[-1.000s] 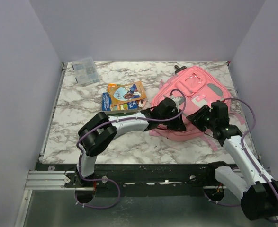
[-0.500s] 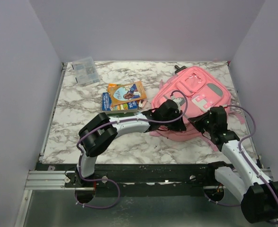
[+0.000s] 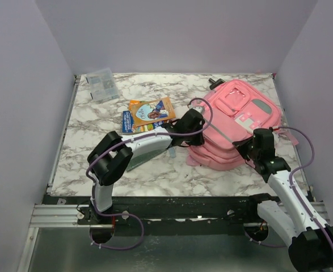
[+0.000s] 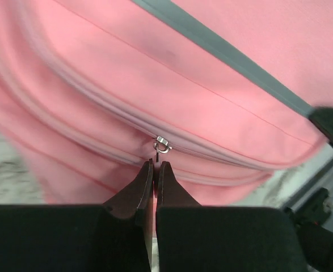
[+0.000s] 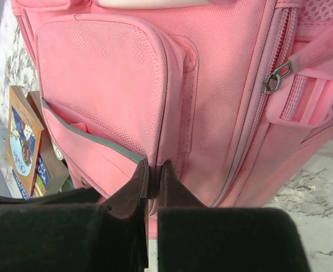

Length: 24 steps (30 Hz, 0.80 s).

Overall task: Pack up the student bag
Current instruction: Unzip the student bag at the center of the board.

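Note:
The pink student bag (image 3: 237, 116) lies at the right of the marble table, front pockets up. My left gripper (image 3: 199, 129) is at the bag's left side. In the left wrist view this gripper (image 4: 156, 165) is shut on a small zipper pull (image 4: 156, 152) that hangs from a silver slider (image 4: 163, 144) on a pink zip line. My right gripper (image 3: 250, 146) is at the bag's near right side. In the right wrist view it (image 5: 153, 170) is shut on a fold of the bag's fabric (image 5: 172, 113) beside the grey-trimmed pocket (image 5: 92, 139).
Two books (image 3: 149, 115) lie stacked left of the bag, also in the right wrist view (image 5: 21, 139). A clear plastic box (image 3: 102, 84) sits at the far left corner. A pink strap buckle (image 5: 308, 102) and a second zipper pull (image 5: 275, 79) hang on the bag's side. Purple walls enclose the table.
The right gripper has closed on the bag's fabric. The left arm has drawn back to the left with the zipper pull, and the bag has shifted and bunched up.

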### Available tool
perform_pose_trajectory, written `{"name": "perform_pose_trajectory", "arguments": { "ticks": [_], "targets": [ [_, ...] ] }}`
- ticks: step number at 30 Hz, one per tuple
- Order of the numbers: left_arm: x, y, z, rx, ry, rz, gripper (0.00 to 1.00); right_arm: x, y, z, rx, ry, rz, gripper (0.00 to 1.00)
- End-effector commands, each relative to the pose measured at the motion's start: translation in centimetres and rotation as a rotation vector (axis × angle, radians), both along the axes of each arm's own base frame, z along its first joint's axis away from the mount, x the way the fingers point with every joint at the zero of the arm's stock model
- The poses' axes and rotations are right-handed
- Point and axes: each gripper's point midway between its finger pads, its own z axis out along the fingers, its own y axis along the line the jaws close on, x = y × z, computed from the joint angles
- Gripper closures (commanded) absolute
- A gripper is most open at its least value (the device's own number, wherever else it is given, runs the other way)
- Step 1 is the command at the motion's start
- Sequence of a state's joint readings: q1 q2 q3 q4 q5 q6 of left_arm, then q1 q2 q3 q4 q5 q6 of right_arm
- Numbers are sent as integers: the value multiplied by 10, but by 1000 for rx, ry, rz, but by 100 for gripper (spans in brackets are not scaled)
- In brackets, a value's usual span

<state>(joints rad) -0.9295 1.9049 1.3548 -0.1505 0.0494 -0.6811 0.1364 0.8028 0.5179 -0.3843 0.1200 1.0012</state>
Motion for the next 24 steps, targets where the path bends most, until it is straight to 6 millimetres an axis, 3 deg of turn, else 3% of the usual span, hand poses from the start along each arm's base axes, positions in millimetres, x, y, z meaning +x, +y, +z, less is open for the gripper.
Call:
{"name": "perform_pose_trajectory", "arguments": {
  "ticks": [1, 5, 10, 12, 16, 20, 24],
  "targets": [
    [51, 68, 1, 178, -97, 99, 100, 8, -15, 17, -77, -37, -29, 99],
    [64, 72, 13, 178, -148, 18, 100, 15, -27, 33, -204, -36, 10, 99],
    [49, 52, 28, 82, -123, -92, 100, 24, -32, 40, -402, 26, 178, 99],
    [42, 44, 35, 29, -102, -124, 100, 23, -17, 40, -384, 66, 293, 89],
    [32, 34, 41, -39, -67, -156, 100, 21, 6, 56, -377, 14, 413, 53],
    [26, 28, 48, -88, -47, -197, 100, 21, 9, 78, -463, -4, 432, 48],
    [25, 28, 56, -122, -56, -255, 100, 24, 36, 90, -511, -42, 530, 49]
  ]
}}
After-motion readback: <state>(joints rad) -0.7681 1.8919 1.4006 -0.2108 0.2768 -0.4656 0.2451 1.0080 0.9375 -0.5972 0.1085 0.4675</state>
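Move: The left fingers hold the zipper pull, the slider just past their tips; the pocket's far-left corner, where the zipper runs on to, is about 10 cm ahead and level sideways. The grey strip's right end is some 13 cm to the left hand's right, level with it, and the blue pen lies about 13 cm to its left, lower. The right fingers pinch the pocket rim at that strip end, with the slider about 13 cm to their left and the white flap some 9 cm ahead and 4 cm right. Keeping its pinch on the pull, the left hand draws the slider along the pocket rim with a quick sweep of about 8 cm diagonally forward and left, towards the pocket's far-left corner, then eases back a couple of centimetres while rising slightly, its wrist turning a little clockwise. The right hand first keeps hold of the rim and lifts a little as it edges forward, then opens to about half, lets go and rises to nearly 8 cm up with a slight drift forward and left, turning some 25 degrees counter-clockwise and rolling its left side down. ##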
